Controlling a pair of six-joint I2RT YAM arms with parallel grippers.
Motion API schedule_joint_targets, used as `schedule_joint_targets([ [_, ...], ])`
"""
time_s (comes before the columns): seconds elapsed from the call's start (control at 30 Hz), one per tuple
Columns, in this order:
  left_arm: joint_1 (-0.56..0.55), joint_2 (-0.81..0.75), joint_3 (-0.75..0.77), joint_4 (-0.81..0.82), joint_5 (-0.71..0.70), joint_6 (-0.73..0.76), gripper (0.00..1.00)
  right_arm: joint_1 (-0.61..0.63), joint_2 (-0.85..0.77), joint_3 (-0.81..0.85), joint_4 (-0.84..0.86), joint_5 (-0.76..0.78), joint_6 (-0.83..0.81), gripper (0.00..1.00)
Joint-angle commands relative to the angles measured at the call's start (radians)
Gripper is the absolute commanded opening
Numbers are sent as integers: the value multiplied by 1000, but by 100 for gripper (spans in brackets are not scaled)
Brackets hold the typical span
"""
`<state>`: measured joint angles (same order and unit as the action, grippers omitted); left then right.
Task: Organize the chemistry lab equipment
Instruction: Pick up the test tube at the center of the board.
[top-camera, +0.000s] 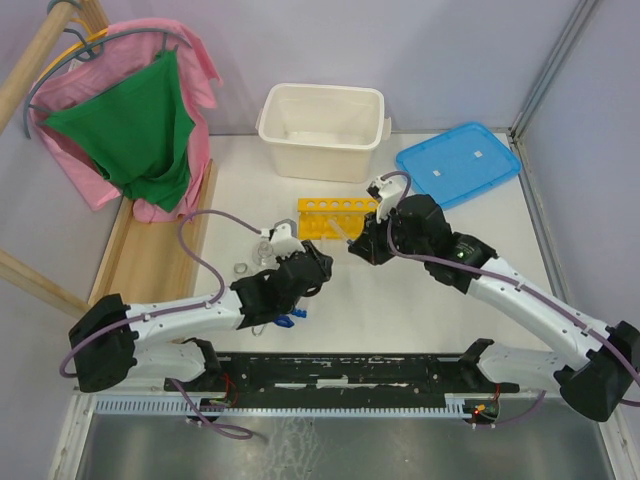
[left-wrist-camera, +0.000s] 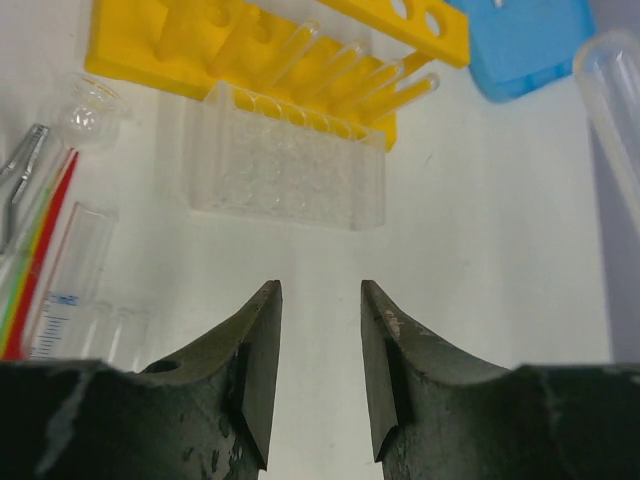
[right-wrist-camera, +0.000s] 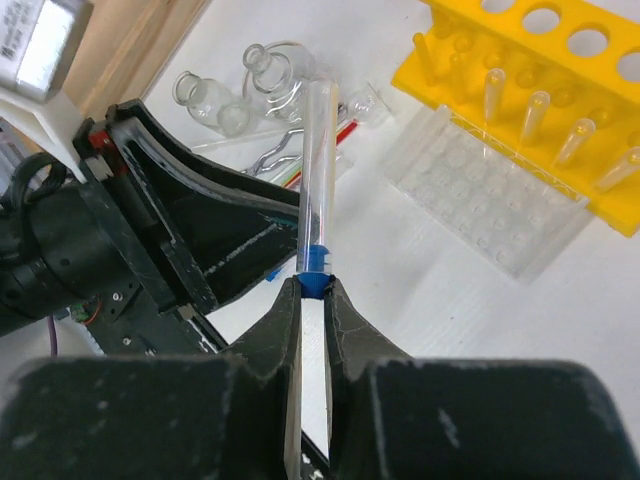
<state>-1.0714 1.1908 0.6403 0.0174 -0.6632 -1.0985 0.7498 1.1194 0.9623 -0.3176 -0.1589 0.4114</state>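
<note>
My right gripper (right-wrist-camera: 315, 285) is shut on the blue cap of a clear tube (right-wrist-camera: 320, 170), which points away from the jaws and hangs above the table. My left gripper (left-wrist-camera: 320, 285) stands open over bare table with nothing between its fingers. In the top view the left gripper (top-camera: 318, 265) and right gripper (top-camera: 353, 247) are close together in front of the yellow test-tube rack (top-camera: 335, 217). The rack (left-wrist-camera: 150, 40) lies with a clear block of holes (left-wrist-camera: 285, 165) against it. Small glass flasks (right-wrist-camera: 210, 100), metal tongs (left-wrist-camera: 20, 175) and a thin red rod (left-wrist-camera: 40, 250) lie to the left.
A large white tub (top-camera: 322, 130) stands behind the rack, with a flat blue lid (top-camera: 458, 163) to its right. A wooden frame (top-camera: 150, 250) and hanging pink and green clothes (top-camera: 130, 130) border the table's left side. A clear graduated cylinder (left-wrist-camera: 70, 270) lies beside the red rod.
</note>
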Motion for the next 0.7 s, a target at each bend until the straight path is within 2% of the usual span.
schedule_joint_targets([
  [0.0,-30,41,70,-146,-13,316,44,0,21,118,-195,10,-46,5],
  [0.13,-149,71,70,-285,-188,373,43,-1,31,208,-382,8,-63,5],
  [0.27,-346,105,66,-371,-438,375,44,-1,51,293,-548,2,-77,5],
  [0.43,-629,214,65,-415,-815,365,46,-1,55,317,-625,-51,-75,6],
  [0.5,-713,294,110,-499,-936,303,47,0,46,299,-624,-80,-66,6],
  [0.53,-745,340,152,-627,-982,178,47,-1,42,285,-620,-92,-62,6],
  [0.57,-770,398,210,-829,-1015,-9,48,-1,38,273,-618,-100,-58,6],
  [0.63,-801,556,321,-1405,-1062,-661,48,0,28,248,-606,-116,-47,6],
  [0.67,-807,608,355,-1470,-1076,-685,49,-1,21,236,-595,-126,-41,6],
])
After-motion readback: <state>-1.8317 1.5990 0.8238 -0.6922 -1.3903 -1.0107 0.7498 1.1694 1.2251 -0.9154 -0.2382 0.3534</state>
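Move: The loose test tubes with blue caps lie about 5 cm to the left hand's left, 4 cm back and 13 below; the red stick is some 8 cm left and 1 ahead, the clear rack 8 ahead and 3 right. From the right hand, which already holds a tube, the yellow rack stands about 15 cm ahead, 2 left and 18 below, with the clear rack 8 ahead and 1 left. Half-open left hand draws back about 14 cm past the loose tubes, rolling; right backs off, keeping its tube. ##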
